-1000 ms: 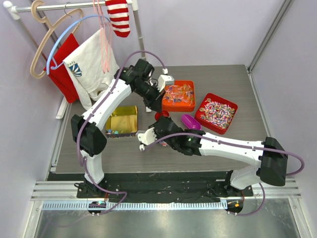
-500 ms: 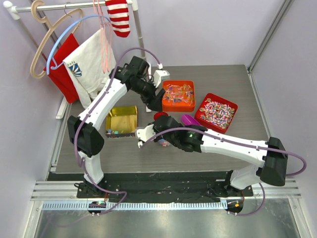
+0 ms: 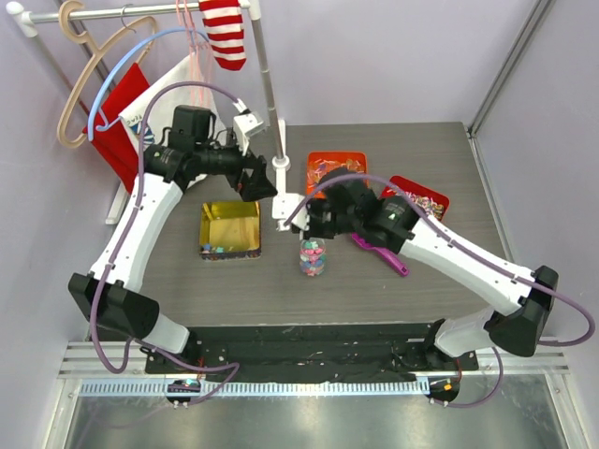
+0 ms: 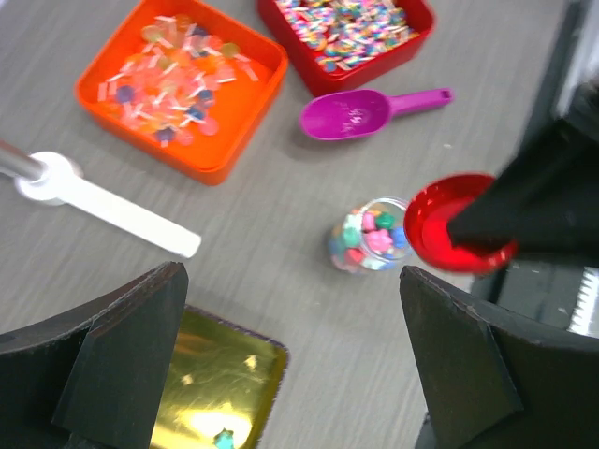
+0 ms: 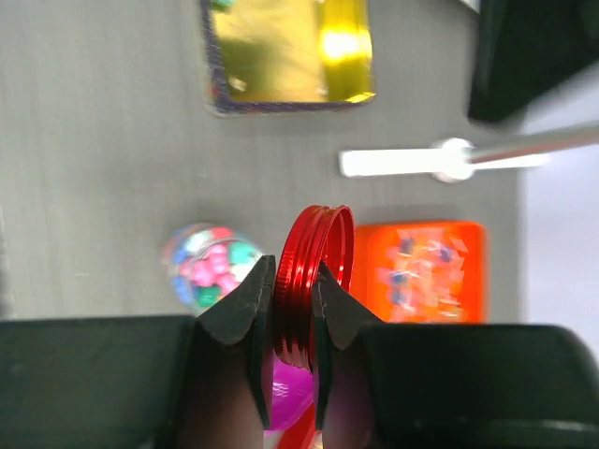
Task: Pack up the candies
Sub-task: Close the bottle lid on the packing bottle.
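Note:
A small clear jar [image 3: 313, 257] of pastel candies [image 4: 370, 236] stands upright and uncapped on the grey table; it also shows in the right wrist view, the jar [image 5: 211, 267]. My right gripper [image 5: 295, 271] is shut on the rim of a red screw lid [image 5: 314, 267], held on edge above the table just behind the jar. The lid [image 4: 459, 224] sits right of the jar in the left wrist view. My left gripper [image 4: 292, 276] hangs wide open and holds nothing, above the gold tin [image 3: 230, 229], where a few loose candies [image 3: 215, 250] lie.
An orange tin [image 3: 337, 164] and a red tin [image 3: 416, 192] of wrapped sweets stand at the back. A purple scoop [image 3: 379, 253] lies right of the jar. A white rack foot [image 3: 284, 201] stands between the arms. Clothes hang at the back left.
My left gripper opened wide and drew back to the left, away from the jar. The right arm rose a little with the red lid, leaving the jar in plain view.

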Robot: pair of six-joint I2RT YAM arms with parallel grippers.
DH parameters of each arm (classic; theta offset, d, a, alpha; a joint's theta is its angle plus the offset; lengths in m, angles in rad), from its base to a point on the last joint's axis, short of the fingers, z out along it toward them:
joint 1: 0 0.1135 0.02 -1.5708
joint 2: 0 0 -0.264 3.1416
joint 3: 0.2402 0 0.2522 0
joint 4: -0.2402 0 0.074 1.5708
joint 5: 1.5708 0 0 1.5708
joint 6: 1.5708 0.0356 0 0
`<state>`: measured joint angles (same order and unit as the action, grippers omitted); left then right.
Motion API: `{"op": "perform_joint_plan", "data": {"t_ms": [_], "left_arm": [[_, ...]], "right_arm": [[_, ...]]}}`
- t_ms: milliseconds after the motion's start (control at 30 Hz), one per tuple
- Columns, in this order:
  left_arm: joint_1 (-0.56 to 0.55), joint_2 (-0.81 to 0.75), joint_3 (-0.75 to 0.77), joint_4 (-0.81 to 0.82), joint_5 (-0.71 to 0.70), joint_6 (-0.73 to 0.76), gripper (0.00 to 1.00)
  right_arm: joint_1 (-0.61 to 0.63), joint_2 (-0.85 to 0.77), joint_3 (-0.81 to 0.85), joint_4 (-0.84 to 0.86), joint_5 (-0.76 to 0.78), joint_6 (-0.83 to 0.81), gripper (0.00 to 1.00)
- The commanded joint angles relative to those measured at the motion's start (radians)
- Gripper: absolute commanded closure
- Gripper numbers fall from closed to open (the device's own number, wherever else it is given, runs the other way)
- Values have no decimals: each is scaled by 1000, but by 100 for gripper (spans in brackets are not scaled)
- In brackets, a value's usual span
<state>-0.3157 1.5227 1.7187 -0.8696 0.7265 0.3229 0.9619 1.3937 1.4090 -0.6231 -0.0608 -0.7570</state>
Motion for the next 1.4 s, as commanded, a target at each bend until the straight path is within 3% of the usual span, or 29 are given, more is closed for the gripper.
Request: {"op": "perform_joint_plan", "data": {"t_ms": [0,300,367,533,833,1133,1233,1367], "left_arm": [[41,-59,-100,61,243,51,1],[41,-84,-122,-92,542,196,11],[41,-84,-133,-95,623,194,12],[35,-114,-191,7,677,117,18],[-62,-142,-309,194,602,-4,23],[-144,-81,-298,236,538,-44,25],[-163,-67,-294,239,528,-47,29],[-181,-56,-292,239,515,-45,42]], "right_arm": [[-132,-67,76,-93,-374,125,99],[-324,-44,104,-185,-828,192,99],[-337,-22,108,-185,-888,219,99],[-400,39,148,-181,-1052,268,99],[-411,85,151,-83,-1143,386,99],[-416,111,133,-29,-1162,426,99],[-414,119,134,-26,-1165,430,99],[-414,126,137,-21,-1163,433,99]]}}
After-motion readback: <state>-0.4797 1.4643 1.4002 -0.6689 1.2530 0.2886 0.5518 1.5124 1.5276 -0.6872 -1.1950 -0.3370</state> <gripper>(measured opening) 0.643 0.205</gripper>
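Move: The red lid is held in my right fingers; from my empty left hand it is about 8 cm back, 7 cm to the right and 5 cm lower. The candy bottle stands almost straight under my right hand, some 3 cm to its right and 20 cm down. Some 19 cm left and 7 cm ahead of that hand is the gold tray; the purple scoop lies 20 cm to its right and 4 cm ahead. I swing my left hand back about 12 cm, then on to the right about 7 cm, turning it clockwise until its partly narrowed but still open fingers straddle the lid. My right hand keeps its grip, shifts right, then back and up some 5 cm, and rolls about 60 degrees, its fingers ending flatter and pointing left to face the left hand. ##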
